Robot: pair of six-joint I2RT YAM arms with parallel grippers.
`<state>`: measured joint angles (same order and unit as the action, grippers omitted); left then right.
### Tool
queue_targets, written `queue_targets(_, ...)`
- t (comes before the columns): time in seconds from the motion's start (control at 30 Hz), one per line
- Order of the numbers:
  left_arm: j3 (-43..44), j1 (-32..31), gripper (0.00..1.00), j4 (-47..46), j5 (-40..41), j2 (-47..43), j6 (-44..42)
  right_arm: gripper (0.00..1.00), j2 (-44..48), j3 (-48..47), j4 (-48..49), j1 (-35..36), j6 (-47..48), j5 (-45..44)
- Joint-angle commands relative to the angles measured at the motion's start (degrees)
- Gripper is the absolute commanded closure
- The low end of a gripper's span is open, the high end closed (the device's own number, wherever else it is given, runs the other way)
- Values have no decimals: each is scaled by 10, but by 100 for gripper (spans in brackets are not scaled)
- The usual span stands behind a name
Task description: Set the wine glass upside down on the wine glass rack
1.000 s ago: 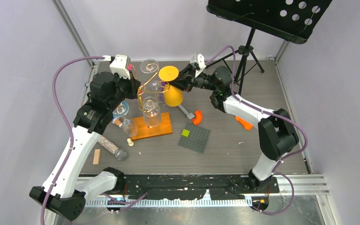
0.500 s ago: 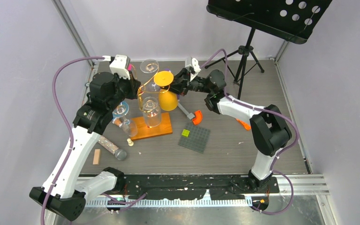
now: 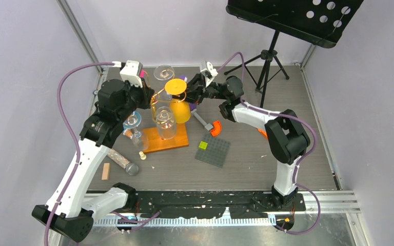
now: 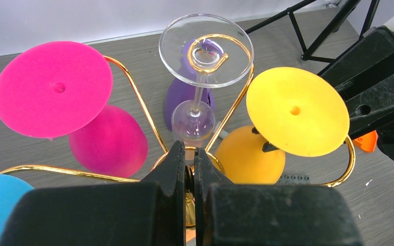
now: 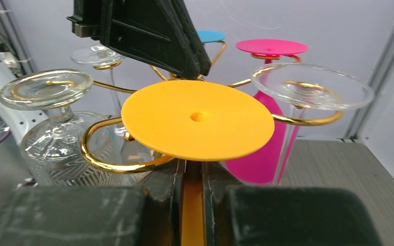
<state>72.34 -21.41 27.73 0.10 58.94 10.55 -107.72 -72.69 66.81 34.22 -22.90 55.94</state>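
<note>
The wine glass (image 3: 175, 86) is orange and hangs upside down, with its flat foot (image 5: 197, 118) on top and its bowl (image 4: 249, 154) below. My right gripper (image 5: 191, 169) is shut on its stem just under the foot. The foot sits over a curled gold arm (image 5: 95, 154) of the wine glass rack (image 3: 177, 141); I cannot tell whether it rests on the arm. My left gripper (image 4: 190, 151) is shut on the rack's central gold stem from the left side. Both grippers (image 3: 189, 92) meet at the rack's top.
Several glasses hang upside down on the rack: a clear one (image 4: 205, 48), pink (image 4: 51, 87), blue (image 4: 177, 95), and a cut-glass one (image 5: 46, 87). A grey studded plate (image 3: 213, 151), orange bits (image 3: 215, 128) and a black music stand (image 3: 267, 56) lie to the right.
My right gripper has carried the orange glass left, in toward the rack, so its foot now lies over a scroll arm. The left arm has not moved.
</note>
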Motion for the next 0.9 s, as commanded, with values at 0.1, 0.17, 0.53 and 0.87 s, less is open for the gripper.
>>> queue_targets(0.1, -9, -2, 100, 2, -10, 3, 4, 95, -26, -61, 149, 23, -110, 108)
queue_targets(0.17, -8, -2, 100, 2, -10, 5, 4, 95, -35, -72, 176, 23, -141, 125)
queue_targets(0.53, -1, -2, 100, 8, -6, 14, 2, 95, -12, -41, 221, 20, -161, 148)
queue_targets(0.87, -2, -2, 100, 9, -6, 14, 3, 95, 37, 18, 259, -1, -170, 116)
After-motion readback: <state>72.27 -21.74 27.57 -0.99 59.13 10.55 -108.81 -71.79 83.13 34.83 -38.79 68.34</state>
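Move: At the fingers of the right hand, the yellow wine glass already hangs upside down by its stem. The rack's free hook, its goal, is about 3 cm back, level sideways and 2 cm above the hand; the rack's centre post is some 8 cm left, level fore and aft. One clear glass hangs roughly 6 cm ahead and 5 cm left, another 9 cm back and 4 cm left. From the left hand the hook lies about 3 cm back and 8 cm right. Carrying the yellow wine glass back about 5 cm across the free hook at near-constant height, the right hand keeps its pinch on the stem and turns some 15 degrees counter-clockwise, mostly early on. It ends easing slightly right, the stem seeming to bear back on the hook's wire; the left hand's shut fingertips stay at the rack's centre. ##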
